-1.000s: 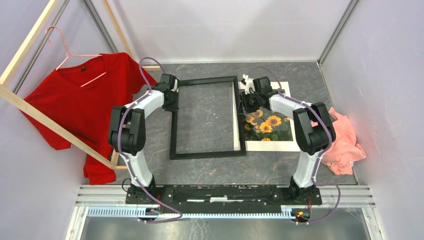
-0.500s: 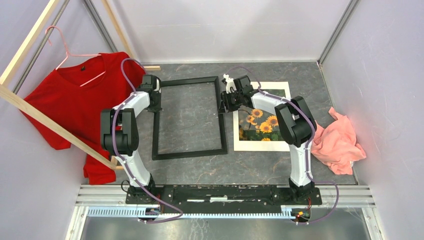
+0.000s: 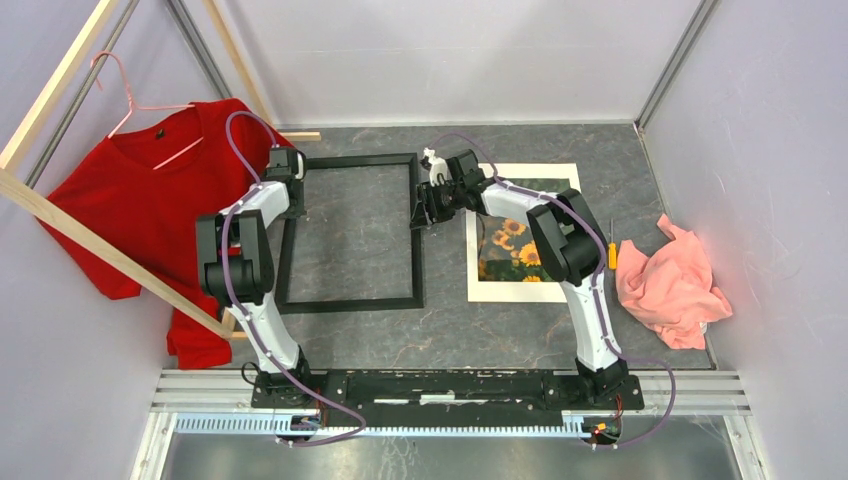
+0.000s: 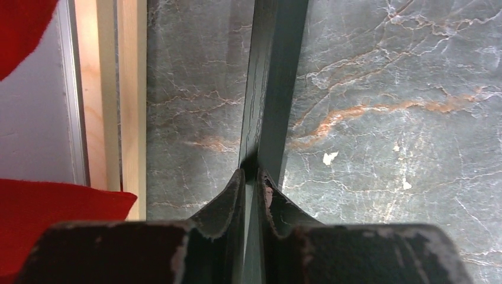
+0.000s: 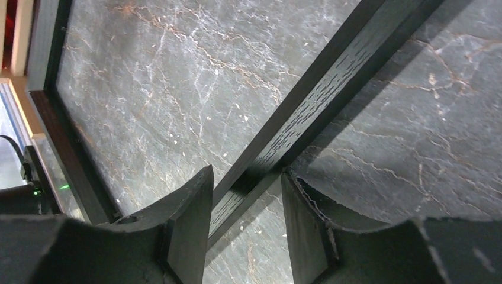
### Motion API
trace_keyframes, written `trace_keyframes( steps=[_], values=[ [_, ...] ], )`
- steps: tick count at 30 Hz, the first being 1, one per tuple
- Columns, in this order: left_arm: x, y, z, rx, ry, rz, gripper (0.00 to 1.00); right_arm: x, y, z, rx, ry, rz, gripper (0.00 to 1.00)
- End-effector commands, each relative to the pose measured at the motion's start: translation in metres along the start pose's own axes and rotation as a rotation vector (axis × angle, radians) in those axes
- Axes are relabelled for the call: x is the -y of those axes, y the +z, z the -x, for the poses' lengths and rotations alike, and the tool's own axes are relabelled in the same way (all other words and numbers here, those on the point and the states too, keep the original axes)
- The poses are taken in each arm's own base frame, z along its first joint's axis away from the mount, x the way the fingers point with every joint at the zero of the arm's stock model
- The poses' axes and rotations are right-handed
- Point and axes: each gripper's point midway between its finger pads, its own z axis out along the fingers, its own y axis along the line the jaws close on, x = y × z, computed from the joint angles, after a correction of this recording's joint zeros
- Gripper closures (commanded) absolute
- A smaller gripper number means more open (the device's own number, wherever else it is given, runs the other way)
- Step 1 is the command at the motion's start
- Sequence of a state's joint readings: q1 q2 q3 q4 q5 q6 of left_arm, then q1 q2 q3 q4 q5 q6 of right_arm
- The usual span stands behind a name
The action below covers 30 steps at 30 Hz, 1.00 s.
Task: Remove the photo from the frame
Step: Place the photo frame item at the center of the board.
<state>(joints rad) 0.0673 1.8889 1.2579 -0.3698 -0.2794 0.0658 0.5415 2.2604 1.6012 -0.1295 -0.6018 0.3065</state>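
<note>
The black frame (image 3: 350, 303) lies empty on the marble table, left of centre. The sunflower photo (image 3: 512, 255) lies to its right on a white mat (image 3: 520, 292), partly under my right arm. My left gripper (image 3: 287, 195) is shut on the frame's left bar. In the left wrist view that gripper (image 4: 251, 177) pinches the thin bar (image 4: 275, 89) edge-on. My right gripper (image 3: 422, 212) sits at the frame's right bar. In the right wrist view it (image 5: 247, 183) is open, and the bar (image 5: 319, 100) runs slantwise between the fingers with gaps on both sides.
A red T-shirt (image 3: 150, 220) hangs on a pink hanger from a pale wooden rack (image 3: 100, 255) at the left, close to my left gripper. A pink cloth (image 3: 675, 290) and an orange screwdriver (image 3: 612, 255) lie at the right.
Both arms have slid the frame to the left, clear of the photo and mat. The right gripper's jaws have spread apart off the bar. The screwdriver has come into view.
</note>
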Motion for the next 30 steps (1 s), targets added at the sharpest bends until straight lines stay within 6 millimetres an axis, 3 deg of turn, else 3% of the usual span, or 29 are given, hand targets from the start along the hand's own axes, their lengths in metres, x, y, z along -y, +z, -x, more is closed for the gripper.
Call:
trace_keyframes(
  steps=[1, 5, 10, 18, 22, 27, 30],
  values=[
    [0.012, 0.015, -0.019, -0.061, 0.03, -0.054, 0.77, -0.064, 0.013, 0.029, 0.076, -0.123, 0.2, 0.48],
    [0.009, 0.006, -0.008, -0.025, 0.016, -0.052, 0.65, -0.066, 0.003, 0.035, 0.071, -0.182, 0.164, 0.43],
    [0.004, -0.012, 0.009, 0.022, -0.003, -0.052, 0.51, -0.059, -0.026, 0.046, 0.081, -0.312, 0.033, 0.28],
    [0.005, -0.029, 0.017, 0.041, -0.026, -0.083, 0.28, -0.054, -0.079, 0.048, 0.049, -0.452, -0.084, 0.18],
    [0.012, -0.04, 0.018, 0.04, -0.036, -0.136, 0.17, -0.046, -0.114, 0.044, 0.049, -0.462, -0.109, 0.14],
    [0.027, -0.062, 0.018, 0.048, -0.038, -0.246, 0.01, -0.003, -0.17, 0.033, 0.084, -0.386, -0.16, 0.13],
    [0.033, -0.079, 0.019, 0.067, -0.026, -0.304, 0.0, 0.034, -0.205, 0.021, 0.091, -0.331, -0.217, 0.13]
  ],
)
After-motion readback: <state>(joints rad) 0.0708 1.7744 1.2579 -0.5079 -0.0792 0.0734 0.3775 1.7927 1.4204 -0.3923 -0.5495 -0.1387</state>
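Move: The right hand's half-open fingers straddle the empty frame's right bar; the photo's middle lies about 26 cm to its right and 2 cm back, just below finger height. The frame's middle is some 14 cm to this hand's left and 2 cm back, the screwdriver roughly 42 cm right and 5 cm back. The left fingers are on the left bar, with the frame's middle about 14 cm right, 4 cm back, and the photo about 53 cm right, 4 cm back. The left fingers let go of the left bar, opening wide in place before the hand eases a few centimetres right, up and slightly back. The right hand, opening wider, first edges about 1.5 cm left, then lifts clear of the right bar and swings some 12 cm right and 11 cm up towards the photo, wrist tilting about 20 degrees so its fingers point more forward. ##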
